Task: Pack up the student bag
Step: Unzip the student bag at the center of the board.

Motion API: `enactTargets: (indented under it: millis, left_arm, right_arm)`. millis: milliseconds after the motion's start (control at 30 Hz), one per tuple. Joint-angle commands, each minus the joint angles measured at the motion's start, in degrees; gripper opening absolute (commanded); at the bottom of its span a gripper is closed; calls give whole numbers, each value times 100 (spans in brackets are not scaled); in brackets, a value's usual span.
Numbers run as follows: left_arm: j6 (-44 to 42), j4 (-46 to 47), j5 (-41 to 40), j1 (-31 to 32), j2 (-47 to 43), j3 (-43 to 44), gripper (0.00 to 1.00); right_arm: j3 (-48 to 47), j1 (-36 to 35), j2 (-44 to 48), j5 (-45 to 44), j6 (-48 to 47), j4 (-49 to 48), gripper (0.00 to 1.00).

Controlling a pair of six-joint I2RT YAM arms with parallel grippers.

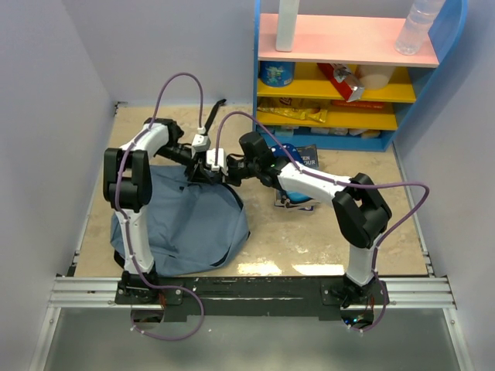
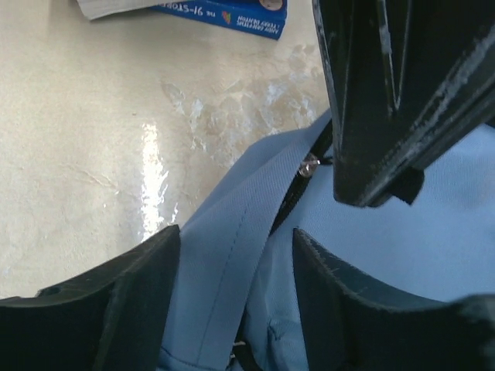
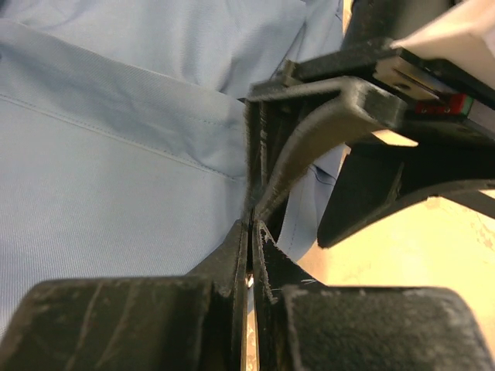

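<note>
The student bag (image 1: 182, 224), a soft slate-blue backpack, lies slumped on the table's left half. Both grippers meet at its upper right edge. My left gripper (image 1: 219, 171) stands open, and in its wrist view (image 2: 236, 301) the jaws straddle a stitched band of the blue bag fabric (image 2: 224, 255) beside the dark zipper line. My right gripper (image 1: 234, 170) is shut, its tips (image 3: 251, 232) pinching the dark zipper edge of the bag (image 3: 116, 154). A small metal glint shows between its jaws. Its black fingers (image 2: 387, 116) hang just above the left gripper.
A blue-covered book (image 1: 298, 176) lies on the table under the right arm and shows at the top of the left wrist view (image 2: 232, 14). A blue shelf unit (image 1: 348, 77) with bottles and snack packs stands at the back right. Walls close in on both sides.
</note>
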State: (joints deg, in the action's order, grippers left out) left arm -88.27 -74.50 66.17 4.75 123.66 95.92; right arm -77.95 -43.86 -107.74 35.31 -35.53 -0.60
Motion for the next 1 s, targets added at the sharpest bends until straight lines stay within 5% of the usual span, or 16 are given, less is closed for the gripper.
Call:
enactTargets:
  millis: [0,167,267,967]
  left_arm:
    - [-296,-4,511,104,123,322,56]
    - [-103,-37,291,201,325,427,11]
    - [-59,-82,11,175,352,428,3]
    - [890,119,-702,-958,-149,647,0]
  right_arm:
    - [-71,-18,210,283,37,-371,0]
    - [17,-9,297,205,55,-458,0]
    - [104,26,333,73,55,-493,0]
    - [860,246,904,-1491,600,-995,0]
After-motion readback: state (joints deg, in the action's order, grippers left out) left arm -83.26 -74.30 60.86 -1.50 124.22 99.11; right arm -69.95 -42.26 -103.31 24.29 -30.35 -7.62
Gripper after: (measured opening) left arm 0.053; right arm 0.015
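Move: The raised zip edge of the student bag lies between my open left fingers, about 2 cm to the right of the left hand point and 1 cm below it. The zip pull sits some 4 cm to the right of that hand and 2 cm back; my shut right fingers already hold it. The loose black strap lies about 18 cm ahead of my left hand and 9 cm lower. From my right hand the blue pencil case is about 21 cm to the right, 1 cm ahead and 12 cm down. I nudge my left hand a centimetre to the right and shut its fingers on the bag's zip edge, pinching it beside the zip. Then I draw the hands apart: the left goes about 6 cm left and forward, while the right keeps the pull and drags it some 4 cm right and forward, swinging clockwise. Both dip slightly on the way, then start to rise. ##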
